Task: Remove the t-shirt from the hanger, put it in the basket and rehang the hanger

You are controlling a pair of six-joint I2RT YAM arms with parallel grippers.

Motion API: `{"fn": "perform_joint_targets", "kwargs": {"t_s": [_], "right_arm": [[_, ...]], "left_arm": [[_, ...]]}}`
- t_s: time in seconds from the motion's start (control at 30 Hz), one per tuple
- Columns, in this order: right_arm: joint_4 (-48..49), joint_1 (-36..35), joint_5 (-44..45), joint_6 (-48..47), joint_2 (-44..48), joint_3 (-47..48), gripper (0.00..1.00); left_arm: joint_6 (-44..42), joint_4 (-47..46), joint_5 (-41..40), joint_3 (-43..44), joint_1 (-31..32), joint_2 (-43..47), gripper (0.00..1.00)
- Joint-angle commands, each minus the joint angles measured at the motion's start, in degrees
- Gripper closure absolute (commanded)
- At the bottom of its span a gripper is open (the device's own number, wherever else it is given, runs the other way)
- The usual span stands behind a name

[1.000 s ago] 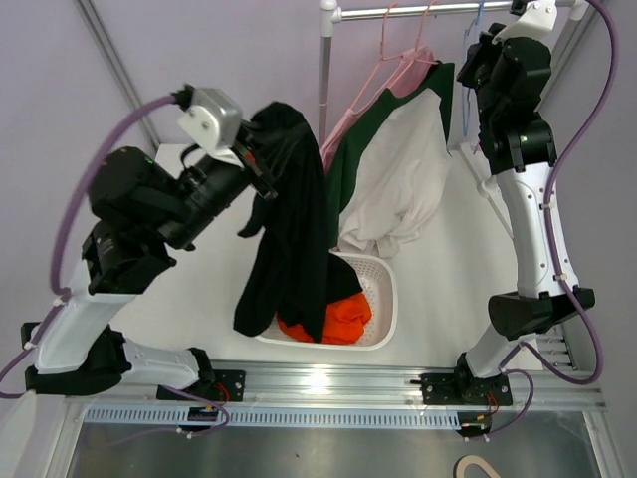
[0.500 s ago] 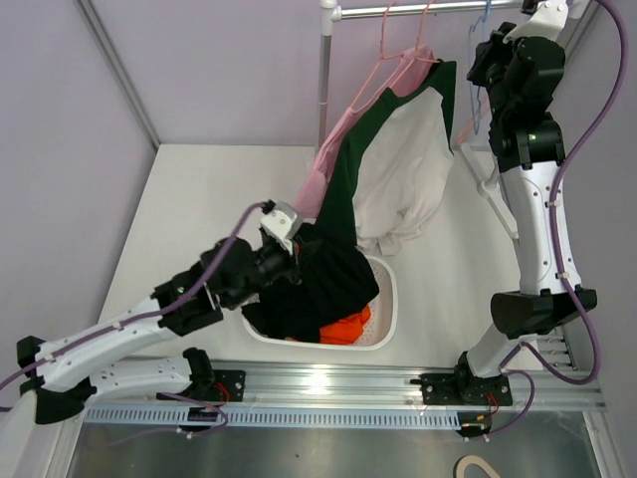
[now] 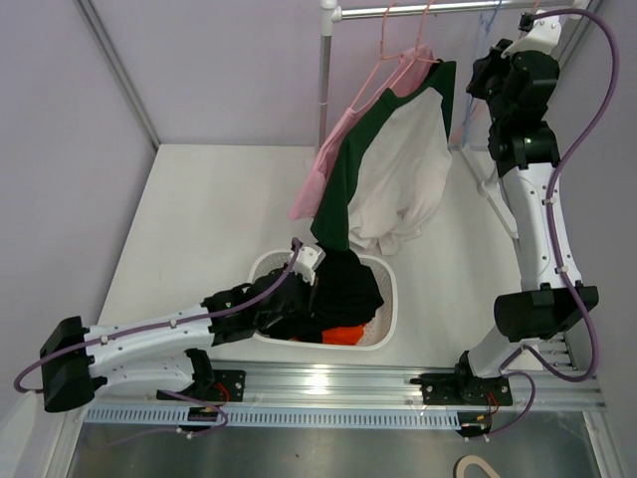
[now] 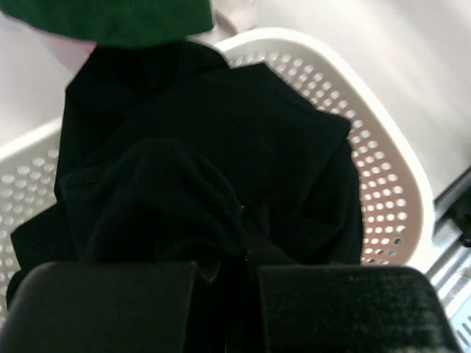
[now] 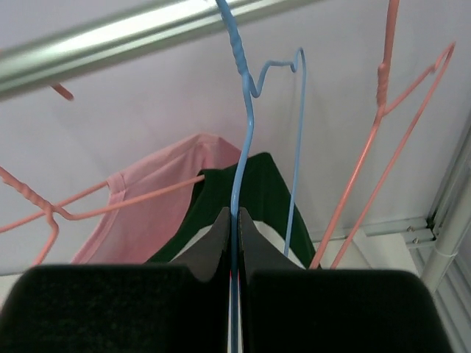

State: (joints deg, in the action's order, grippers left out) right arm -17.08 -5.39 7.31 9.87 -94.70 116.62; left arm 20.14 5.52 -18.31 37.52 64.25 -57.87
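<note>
The black t-shirt lies bunched in the white perforated basket. In the left wrist view it fills the basket. My left gripper is low over the basket, and its jaws are shut on a fold of the black cloth. My right gripper is up at the rail at top right. In its wrist view it is shut on the wire of a bare blue hanger that hooks over the rail.
A green-and-white shirt and a pink garment hang on pink hangers from the rail, right above the basket. Orange cloth lies in the basket. More pink hangers hang beside the blue one. The rack pole stands behind.
My left arm has swung down from high up and lowered the black t-shirt into the basket. My right arm has stayed at the rail, still shut on the blue hanger.
</note>
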Motion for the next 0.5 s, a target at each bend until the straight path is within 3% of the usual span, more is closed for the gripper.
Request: {"fn": "perform_joint_targets", "kwargs": {"t_s": [0.0,0.23,0.33,0.37,0.4,0.43,0.47], "right_arm": [[4.2,-0.1,-2.2,1.5,2.1,-2.9,1.0],[5.0,-0.1,-2.9,1.5,4.3,-6.5,1.0],[4.6,-0.2,-2.5,1.0,5.1,-6.5,1.0],[4.5,-0.2,-2.5,0.9,5.3,-6.3,1.0],[4.3,-0.2,-2.4,0.9,5.7,-6.2,1.0],[4.2,-0.2,-2.4,0.9,5.8,-6.2,1.0],[4.1,-0.2,-2.2,0.9,6.0,-6.3,1.0]], "left_arm": [[4.4,-2.4,-4.7,-1.0,0.7,-2.4,0.99],[8.2,2.0,-8.8,0.7,0.7,-9.3,0.96],[6.9,1.1,-8.2,1.7,0.6,-8.8,0.6],[6.3,0.7,-8.1,1.9,0.7,-7.5,0.34],[5.7,0.7,-8.2,2.1,0.7,-6.7,0.14],[5.1,0.5,-8.4,2.5,0.7,-5.7,0.01],[4.3,0.2,-8.3,2.8,0.6,-3.2,0.0]]}}
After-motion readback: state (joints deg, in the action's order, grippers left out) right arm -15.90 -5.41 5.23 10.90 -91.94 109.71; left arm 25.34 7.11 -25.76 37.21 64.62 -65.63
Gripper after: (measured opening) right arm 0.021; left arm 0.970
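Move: The black t-shirt, already pinched in the left hand, is going into the white basket, whose middle lies about 10 cm below that hand, roughly level with it fore and aft and 3 cm to its right. The orange t-shirt shows in the basket some 9 cm back, 7 cm to the right and 10 cm below the hand. A green sleeve end hangs about 8 cm ahead, 5 cm right and 5 cm above. From the right hand, the basket is some 31 cm back, 33 cm left and 43 cm down. The black t-shirt goes down into the basket in the left fingers, about 5 cm, the wrist turning some 10 degrees, mostly counter-clockwise; there the fingers open from shut to wide and let go of the cloth, the hand beginning to rise about 1 cm. Meanwhile the right hand keeps its pinch on the blue hanger below the rail, sinks about 4 cm, then comes back up a little over 1 cm and slightly back. ##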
